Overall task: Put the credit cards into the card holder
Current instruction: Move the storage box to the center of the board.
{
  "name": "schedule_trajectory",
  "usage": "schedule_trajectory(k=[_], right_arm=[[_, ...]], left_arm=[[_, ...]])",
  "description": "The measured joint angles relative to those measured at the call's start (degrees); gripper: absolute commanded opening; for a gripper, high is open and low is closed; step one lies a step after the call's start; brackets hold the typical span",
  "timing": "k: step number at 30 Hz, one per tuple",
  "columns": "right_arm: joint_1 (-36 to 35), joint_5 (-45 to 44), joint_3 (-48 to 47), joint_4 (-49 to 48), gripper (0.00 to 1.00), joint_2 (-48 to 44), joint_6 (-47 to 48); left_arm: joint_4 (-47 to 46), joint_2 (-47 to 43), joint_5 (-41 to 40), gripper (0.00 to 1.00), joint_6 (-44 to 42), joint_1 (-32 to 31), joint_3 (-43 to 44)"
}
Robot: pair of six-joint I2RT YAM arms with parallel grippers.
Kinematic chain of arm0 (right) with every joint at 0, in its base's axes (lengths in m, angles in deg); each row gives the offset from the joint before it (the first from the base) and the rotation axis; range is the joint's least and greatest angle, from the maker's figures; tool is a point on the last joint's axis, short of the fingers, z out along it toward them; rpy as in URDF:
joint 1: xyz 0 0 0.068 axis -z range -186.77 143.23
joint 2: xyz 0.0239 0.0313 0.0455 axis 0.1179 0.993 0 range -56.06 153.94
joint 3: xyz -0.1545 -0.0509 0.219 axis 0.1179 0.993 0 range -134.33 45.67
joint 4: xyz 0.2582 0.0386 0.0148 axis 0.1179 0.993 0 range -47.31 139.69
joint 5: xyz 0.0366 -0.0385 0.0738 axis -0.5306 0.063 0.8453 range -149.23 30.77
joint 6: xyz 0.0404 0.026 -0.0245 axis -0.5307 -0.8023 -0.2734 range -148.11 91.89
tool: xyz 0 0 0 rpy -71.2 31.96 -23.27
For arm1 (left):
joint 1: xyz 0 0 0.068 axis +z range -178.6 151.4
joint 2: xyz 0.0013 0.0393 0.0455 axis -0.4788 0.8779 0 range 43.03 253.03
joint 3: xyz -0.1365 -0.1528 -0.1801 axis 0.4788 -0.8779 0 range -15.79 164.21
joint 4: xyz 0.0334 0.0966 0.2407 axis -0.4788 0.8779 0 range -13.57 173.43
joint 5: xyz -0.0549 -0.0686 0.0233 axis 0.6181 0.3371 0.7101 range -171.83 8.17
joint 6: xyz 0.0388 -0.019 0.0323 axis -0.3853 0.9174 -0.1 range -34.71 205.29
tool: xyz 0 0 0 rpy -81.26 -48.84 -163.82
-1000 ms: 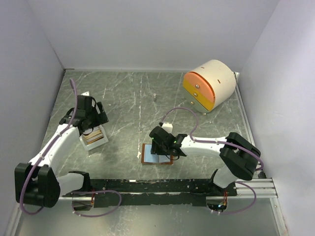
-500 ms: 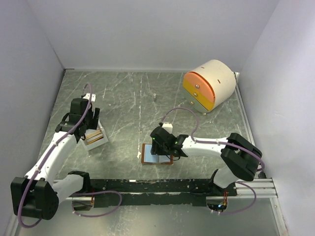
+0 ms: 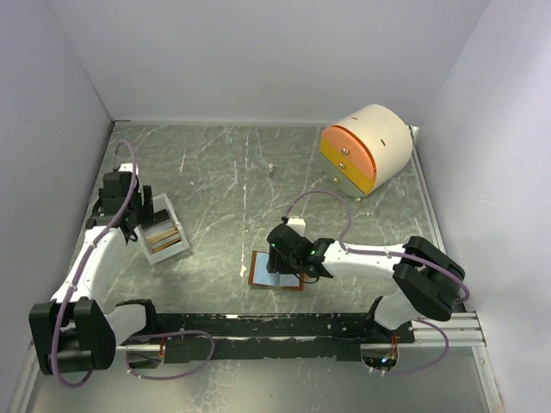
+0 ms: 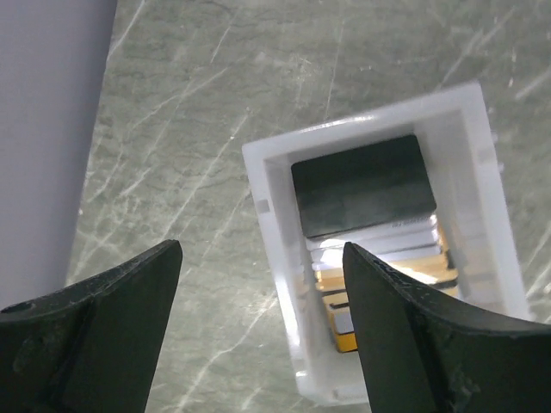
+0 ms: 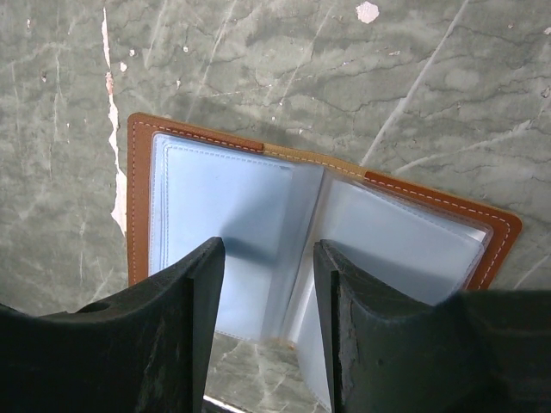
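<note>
The card holder (image 3: 263,275) lies open on the table, rust-brown outside with pale blue-grey pockets (image 5: 215,198). My right gripper (image 3: 291,261) is open and low over it. Its fingertips straddle the middle fold (image 5: 269,249), where a clear leaf stands up. The credit cards (image 4: 362,185) are stacked in a small white tray (image 4: 275,258), a dark card on top with silver and gold-yellow ones under it. The tray's rim also shows in the top view (image 3: 166,255). My left gripper (image 3: 129,219) is open and empty, just left of the tray, its jaws held well above the table.
A big cream-and-orange round drawer unit (image 3: 366,146) stands at the back right. A small pale object (image 3: 270,169) sits on the far middle of the table. The left wall (image 4: 43,103) is close to my left gripper. A black rail (image 3: 293,327) runs along the near edge.
My left arm has swung left, from over the tray to beside it near the left wall. My right gripper has barely moved over the open card holder.
</note>
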Motion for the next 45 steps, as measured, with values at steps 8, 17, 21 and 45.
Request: schedule_trajectory(k=[8,17,21,45], right_arm=[[0.0,-0.2,0.8,0.4,0.46,-1.6,0.0],[0.0,-1.1,1.4,1.8,0.47,-4.3,0.0],[0.0,-1.2,1.7,1.8,0.47,-4.5,0.0],[0.0,-3.3,5.5,5.5,0.45,-9.0,-1.7]], left_arm=[[3.2,2.1,1.5,0.65,20.2,3.3,2.5],[4.2,-0.8,6.2,0.69,33.9,3.5,-3.6],[5.2,-1.7,7.2,0.69,36.0,3.6,-5.9],[3.4,-8.3,13.9,0.66,53.6,-18.9,-10.2]])
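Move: The storage box's middle lies some 8 cm right of the left gripper, about 2 cm back and 9 cm below. From that gripper the open card holder lies about 40 cm right, 14 cm back and 12 cm below, and the small metal peg roughly 38 cm right and 16 cm ahead, also 12 cm down. From the right gripper, the holder's middle is about 1 cm back, 2 cm below and level sideways, while the storage box lies some 32 cm left and 9 cm ahead, about level in height. Bring the left gripper down and back a few centimetres beside the storage box while turning it counter-clockwise, then sweep it right towards the board's middle, about 16 cm rightward in all. Roll its left side down some 45 degrees and narrow the fingers partway, keeping them close against the box's wall. Shift the right gripper about 4 cm right over the holder, opening unchanged. ##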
